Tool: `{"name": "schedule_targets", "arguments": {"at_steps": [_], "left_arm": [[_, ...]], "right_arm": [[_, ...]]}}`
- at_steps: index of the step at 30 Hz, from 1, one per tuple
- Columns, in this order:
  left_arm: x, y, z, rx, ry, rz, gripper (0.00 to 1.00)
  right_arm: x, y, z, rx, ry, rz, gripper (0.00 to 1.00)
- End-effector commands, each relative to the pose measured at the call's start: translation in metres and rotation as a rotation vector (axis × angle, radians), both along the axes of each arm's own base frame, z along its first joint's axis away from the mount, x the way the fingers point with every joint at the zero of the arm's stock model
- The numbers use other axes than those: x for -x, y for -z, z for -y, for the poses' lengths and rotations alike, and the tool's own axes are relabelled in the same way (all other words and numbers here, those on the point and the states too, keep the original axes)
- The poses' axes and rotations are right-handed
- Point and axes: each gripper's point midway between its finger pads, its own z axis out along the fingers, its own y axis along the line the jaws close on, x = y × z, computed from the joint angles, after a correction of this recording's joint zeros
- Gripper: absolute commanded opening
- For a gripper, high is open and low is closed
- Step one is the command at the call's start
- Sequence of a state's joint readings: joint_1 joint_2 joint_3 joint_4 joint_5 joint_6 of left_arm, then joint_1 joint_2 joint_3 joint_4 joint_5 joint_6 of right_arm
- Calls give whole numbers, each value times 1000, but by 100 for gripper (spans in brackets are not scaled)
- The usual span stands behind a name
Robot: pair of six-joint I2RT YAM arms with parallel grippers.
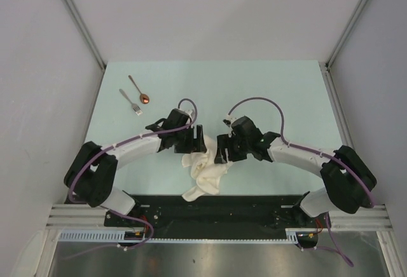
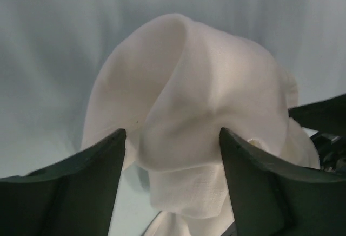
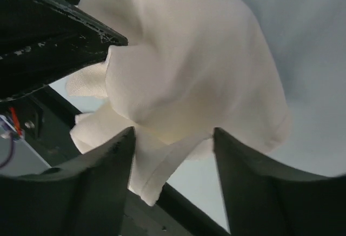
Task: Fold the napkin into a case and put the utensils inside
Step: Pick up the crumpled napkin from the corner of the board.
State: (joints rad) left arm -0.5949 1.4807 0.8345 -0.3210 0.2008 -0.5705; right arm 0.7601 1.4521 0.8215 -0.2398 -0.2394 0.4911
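The cream-white napkin (image 1: 205,170) lies crumpled in a loose heap near the table's front edge, between my two grippers. My left gripper (image 1: 196,143) is at its upper left, my right gripper (image 1: 222,152) at its upper right. In the left wrist view the left gripper (image 2: 172,133) is open, with a bulging fold of the napkin (image 2: 205,84) between and beyond its fingers. In the right wrist view the right gripper (image 3: 174,130) is open around a hanging fold of the napkin (image 3: 189,57). The silver fork (image 1: 130,101) and the copper-bowled spoon (image 1: 139,90) lie at the far left.
The pale green table mat (image 1: 286,93) ends at the black base rail (image 1: 210,208) just below the napkin. Grey walls (image 1: 38,67) close in the left, right and back. The left arm's finger (image 3: 54,35) shows in the right wrist view, close to the cloth.
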Motion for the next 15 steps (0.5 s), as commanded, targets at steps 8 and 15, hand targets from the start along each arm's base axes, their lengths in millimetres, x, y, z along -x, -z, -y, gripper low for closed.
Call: {"name": "schedule_targets", "arguments": {"at_steps": [8,15], "left_arm": [[-60,-93,15,119,-10,220,0],[-92,-266,0,306,35,535,0]], "right_arm": [[-67,-68,54,-70,201,175,0],[-111,-216,128,-75,251,450,0]]}}
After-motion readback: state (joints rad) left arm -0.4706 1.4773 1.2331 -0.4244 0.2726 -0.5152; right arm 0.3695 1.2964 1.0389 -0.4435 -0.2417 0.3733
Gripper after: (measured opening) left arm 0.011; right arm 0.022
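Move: The crumpled napkin lies bunched under and between my hands. Its middle is some 9 cm back and 2 cm right of my left hand, 1 cm lower; from my right hand it is about 6 cm back, 3 cm left and 2 cm down. From my left hand, the fork lies roughly 13 cm ahead and 23 cm left, the spoon about 18 cm ahead and 21 cm left, both some 2 cm lower. I finish shutting both grippers, pinching the napkin's far left part with my left hand and its right part with my right, then hoist them together. My left rises about 14 cm while going 9 cm forward; my right goes up, forward and out to the right, some 10 cm each way, drawing away from the left and turning nearly 20 degrees clockwise. Both hands' fingers tip outward. ##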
